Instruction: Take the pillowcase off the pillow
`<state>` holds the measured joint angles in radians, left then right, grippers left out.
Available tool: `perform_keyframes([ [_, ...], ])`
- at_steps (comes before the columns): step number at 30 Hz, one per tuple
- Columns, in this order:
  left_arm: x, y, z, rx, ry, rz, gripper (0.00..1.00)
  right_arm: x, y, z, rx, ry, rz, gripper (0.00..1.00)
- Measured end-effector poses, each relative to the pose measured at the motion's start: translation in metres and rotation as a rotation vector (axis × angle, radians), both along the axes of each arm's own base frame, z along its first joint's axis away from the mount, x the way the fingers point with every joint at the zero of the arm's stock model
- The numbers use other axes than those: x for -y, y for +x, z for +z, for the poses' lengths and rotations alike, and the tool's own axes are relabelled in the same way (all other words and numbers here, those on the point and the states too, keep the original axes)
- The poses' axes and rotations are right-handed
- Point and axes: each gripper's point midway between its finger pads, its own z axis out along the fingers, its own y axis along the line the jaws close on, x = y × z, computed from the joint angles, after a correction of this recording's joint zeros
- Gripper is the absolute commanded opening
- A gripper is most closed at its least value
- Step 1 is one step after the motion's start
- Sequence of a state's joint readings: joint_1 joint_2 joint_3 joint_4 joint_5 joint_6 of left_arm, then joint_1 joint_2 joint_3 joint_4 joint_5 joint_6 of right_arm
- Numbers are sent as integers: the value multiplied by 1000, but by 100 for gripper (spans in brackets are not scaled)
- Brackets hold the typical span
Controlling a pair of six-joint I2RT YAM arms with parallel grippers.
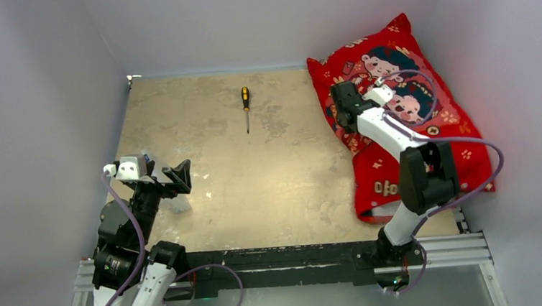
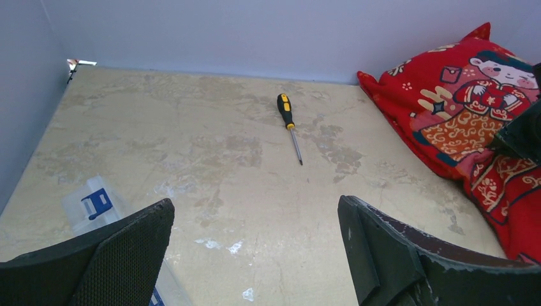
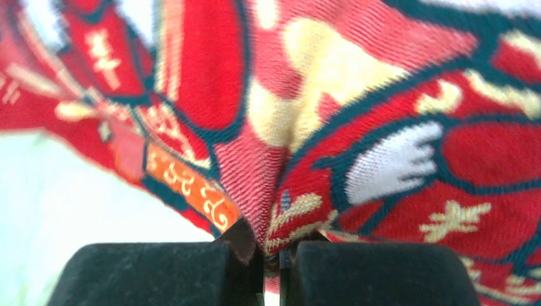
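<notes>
The red printed pillowcase [image 1: 396,123] lies plump along the table's right side, its far corner against the back wall; it also shows in the left wrist view [image 2: 472,121]. The pillow is hidden inside it. My right gripper [image 1: 340,112] sits at the pillowcase's left edge, shut on a pinched fold of the red fabric [image 3: 271,210], which bunches up between the two black pads [image 3: 166,274]. My left gripper [image 1: 176,175] hangs over the near left of the table, open, with nothing between its fingers [image 2: 127,255].
A yellow-and-black screwdriver [image 1: 246,106] lies at the far middle of the table. A clear plastic bag with a blue mark [image 2: 96,204] lies under the left gripper. Grey walls close in the table on three sides.
</notes>
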<state>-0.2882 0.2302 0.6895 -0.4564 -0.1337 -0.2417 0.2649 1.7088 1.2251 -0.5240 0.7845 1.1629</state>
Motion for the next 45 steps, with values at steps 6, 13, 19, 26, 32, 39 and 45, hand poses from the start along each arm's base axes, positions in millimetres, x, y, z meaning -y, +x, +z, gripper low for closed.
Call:
perform_keyframes([
  [6, 0, 0, 0, 0, 0, 0, 99, -82, 3, 57, 83, 32, 317, 0],
  [13, 0, 0, 0, 0, 0, 1, 99, -169, -10, 156, 337, 144, 733, 0],
  [19, -1, 0, 0, 0, 0, 5, 99, -214, -17, 231, 583, 209, 983, 0],
  [26, -2, 0, 0, 0, 0, 14, 99, -274, -4, 235, 669, 251, 1162, 0],
  [32, -5, 1, 0, 0, 0, 32, 99, -336, 14, 166, 564, 235, 1244, 22],
  [39, -8, 1, 0, 0, 0, 44, 99, -380, 15, 155, 551, 193, 1337, 99],
  [45, -6, 3, -1, -7, 2, 39, 99, -341, 2, 241, 704, 128, 1273, 99],
])
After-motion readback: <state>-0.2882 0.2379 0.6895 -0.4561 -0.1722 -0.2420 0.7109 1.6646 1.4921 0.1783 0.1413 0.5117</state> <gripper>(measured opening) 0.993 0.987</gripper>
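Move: The right hand already pinches a fold near the left side of the pillow, whose middle lies about 9 cm to its right, 5 cm ahead and 5 cm below. It goes for the bare table middle, some 35 cm to its left, roughly level ahead and 11 cm lower; the screwdriver lies some 38 cm left and 18 cm ahead. From the left hand, the table middle is about 25 cm ahead and 12 cm right. Keeping its pinch on the fold, the right hand sweeps some 36 cm left in an arch, carrying the pillow towards the table middle, up about 25 cm and back down about 10, while turning counter-clockwise some 75 degrees and tipping its fingers up. Near the far left of the swing the fingers open wide, let go of the fold, and the hand lifts clear with a slight turn back right. ##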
